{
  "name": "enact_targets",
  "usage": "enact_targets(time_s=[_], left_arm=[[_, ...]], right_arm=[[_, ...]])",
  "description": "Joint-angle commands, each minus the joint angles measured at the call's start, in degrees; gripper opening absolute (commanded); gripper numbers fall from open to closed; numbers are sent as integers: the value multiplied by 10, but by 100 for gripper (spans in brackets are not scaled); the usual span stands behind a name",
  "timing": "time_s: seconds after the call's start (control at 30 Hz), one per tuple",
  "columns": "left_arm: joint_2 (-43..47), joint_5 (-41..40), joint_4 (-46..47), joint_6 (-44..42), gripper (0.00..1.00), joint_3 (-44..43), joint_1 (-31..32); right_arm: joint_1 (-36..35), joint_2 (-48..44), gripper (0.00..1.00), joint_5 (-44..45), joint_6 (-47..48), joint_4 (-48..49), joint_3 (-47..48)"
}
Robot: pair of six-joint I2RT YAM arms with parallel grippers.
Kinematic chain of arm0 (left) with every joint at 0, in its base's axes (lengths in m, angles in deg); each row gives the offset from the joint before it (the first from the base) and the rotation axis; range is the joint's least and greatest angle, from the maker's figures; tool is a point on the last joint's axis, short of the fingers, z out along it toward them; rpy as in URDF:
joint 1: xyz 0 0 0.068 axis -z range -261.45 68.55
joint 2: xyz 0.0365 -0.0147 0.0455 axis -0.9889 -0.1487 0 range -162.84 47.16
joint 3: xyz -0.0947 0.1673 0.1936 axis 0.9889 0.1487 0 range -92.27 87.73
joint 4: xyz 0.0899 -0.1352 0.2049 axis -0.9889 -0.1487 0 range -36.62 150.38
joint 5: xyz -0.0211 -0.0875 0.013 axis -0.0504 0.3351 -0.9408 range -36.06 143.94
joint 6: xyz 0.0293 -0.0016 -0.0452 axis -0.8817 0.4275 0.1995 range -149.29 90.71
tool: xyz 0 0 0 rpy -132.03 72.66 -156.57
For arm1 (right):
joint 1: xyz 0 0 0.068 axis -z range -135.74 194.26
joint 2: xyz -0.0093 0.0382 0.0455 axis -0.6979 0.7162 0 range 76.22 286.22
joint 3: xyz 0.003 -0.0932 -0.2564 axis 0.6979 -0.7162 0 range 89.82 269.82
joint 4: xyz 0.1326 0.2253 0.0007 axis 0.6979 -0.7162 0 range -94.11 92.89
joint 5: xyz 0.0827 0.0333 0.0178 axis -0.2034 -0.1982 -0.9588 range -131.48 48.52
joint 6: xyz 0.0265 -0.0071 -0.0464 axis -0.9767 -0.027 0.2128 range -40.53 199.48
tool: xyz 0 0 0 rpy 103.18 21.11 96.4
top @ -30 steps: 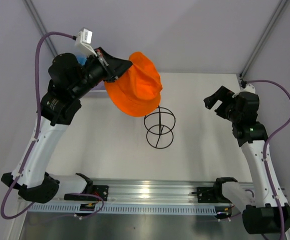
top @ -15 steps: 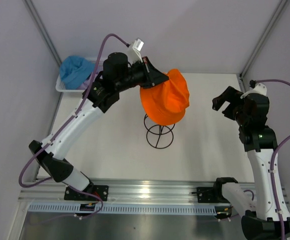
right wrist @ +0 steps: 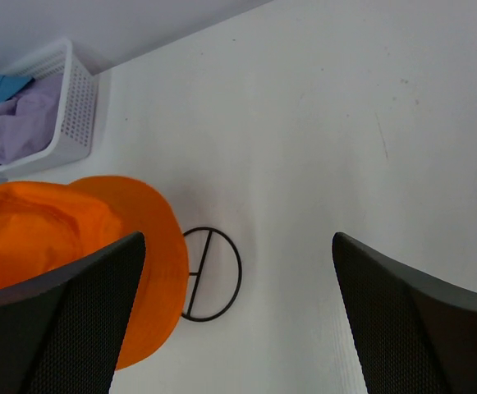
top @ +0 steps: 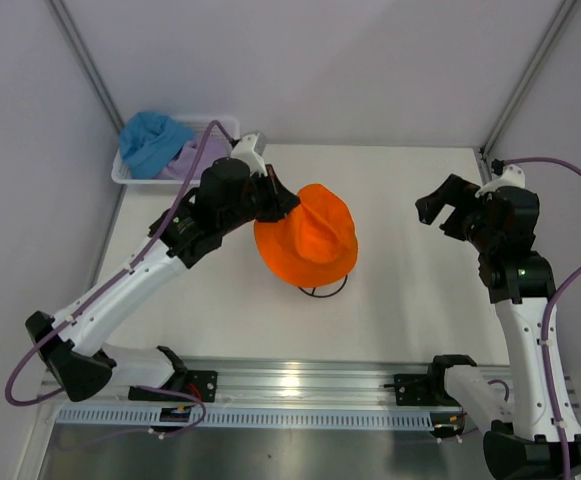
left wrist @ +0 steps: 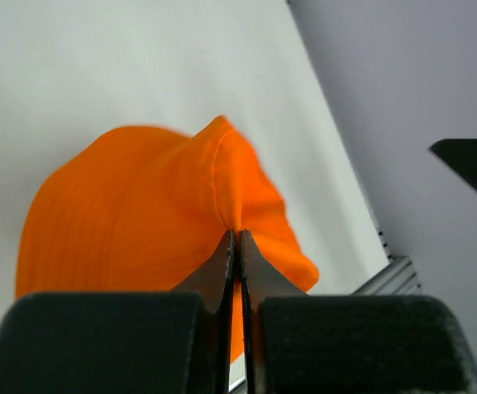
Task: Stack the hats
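An orange hat (top: 308, 245) hangs over the thin black wire stand (top: 325, 291) at the table's middle and hides all but its base ring. My left gripper (top: 288, 203) is shut on a pinch of the orange hat's (left wrist: 139, 213) fabric at its back-left edge, with the left gripper's (left wrist: 236, 234) jaws pressed together. A blue hat (top: 150, 140) and a lavender hat (top: 192, 160) lie in the white basket (top: 125, 178) at the back left. My right gripper (top: 445, 212) hovers open and empty to the right of the stand.
In the right wrist view the stand's base ring (right wrist: 213, 275) lies on the white table beside the orange hat (right wrist: 66, 238), and the basket (right wrist: 78, 107) is at the upper left. An aluminium rail (top: 300, 385) runs along the near edge.
My left arm has lowered the orange hat over the wire stand. The right arm has barely shifted.
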Motion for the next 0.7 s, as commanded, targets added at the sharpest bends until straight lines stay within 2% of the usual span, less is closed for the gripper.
enact_targets(time_s=[0.0,0.2,0.33,0.43,0.5,0.53,0.57,0.6,0.63,0.67], left_arm=[[50,-56,5,3,1,59,-1],[50,-75,21,-7,2,94,0],[16,-61,24,2,3,103,-1],[-11,-51,21,6,9,98,-1],[-18,-51,10,6,24,97,-1],[-14,-53,9,7,48,100,-1],[-8,-57,7,7,55,103,-1],[10,-80,1,7,75,115,-1],[23,-92,-3,7,84,118,-1],[35,-104,-7,7,87,120,-2]], right_arm=[[3,-4,100,-50,10,33,-8],[2,5,100,-120,13,45,-16],[2,8,100,-122,9,47,-20],[1,11,100,-107,-26,60,-44],[-3,19,100,-105,-41,67,-67],[-4,22,99,-108,-47,76,-75],[-9,25,100,-112,-52,81,-83],[-18,31,99,-109,-52,87,-94],[-25,35,100,-106,-54,88,-98],[-30,41,99,-103,-55,89,-100]])
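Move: Right in the left hand's shut fingers is the orange hat, its middle about 4 cm back, 3 cm to the right and 6 cm lower. The wire stand it goes onto lies some 5 cm back and 6 cm right of this hand, its middle about 20 cm down. The purple hat in the basket lies about 22 cm ahead and 26 cm left, near table height. From the right hand, the stand is about 5 cm back, 22 cm left, 18 cm lower. Lowering the orange hat over the stand, the left hand sinks about 10 cm, easing a couple of centimetres left early on and tipping slightly farther down; only near the end do its fingers spread wide and let go of the hat. The empty right hand, still open, drifts about 4 cm left towards the stand while swinging counter-clockwise, then dips 5 cm or so. ##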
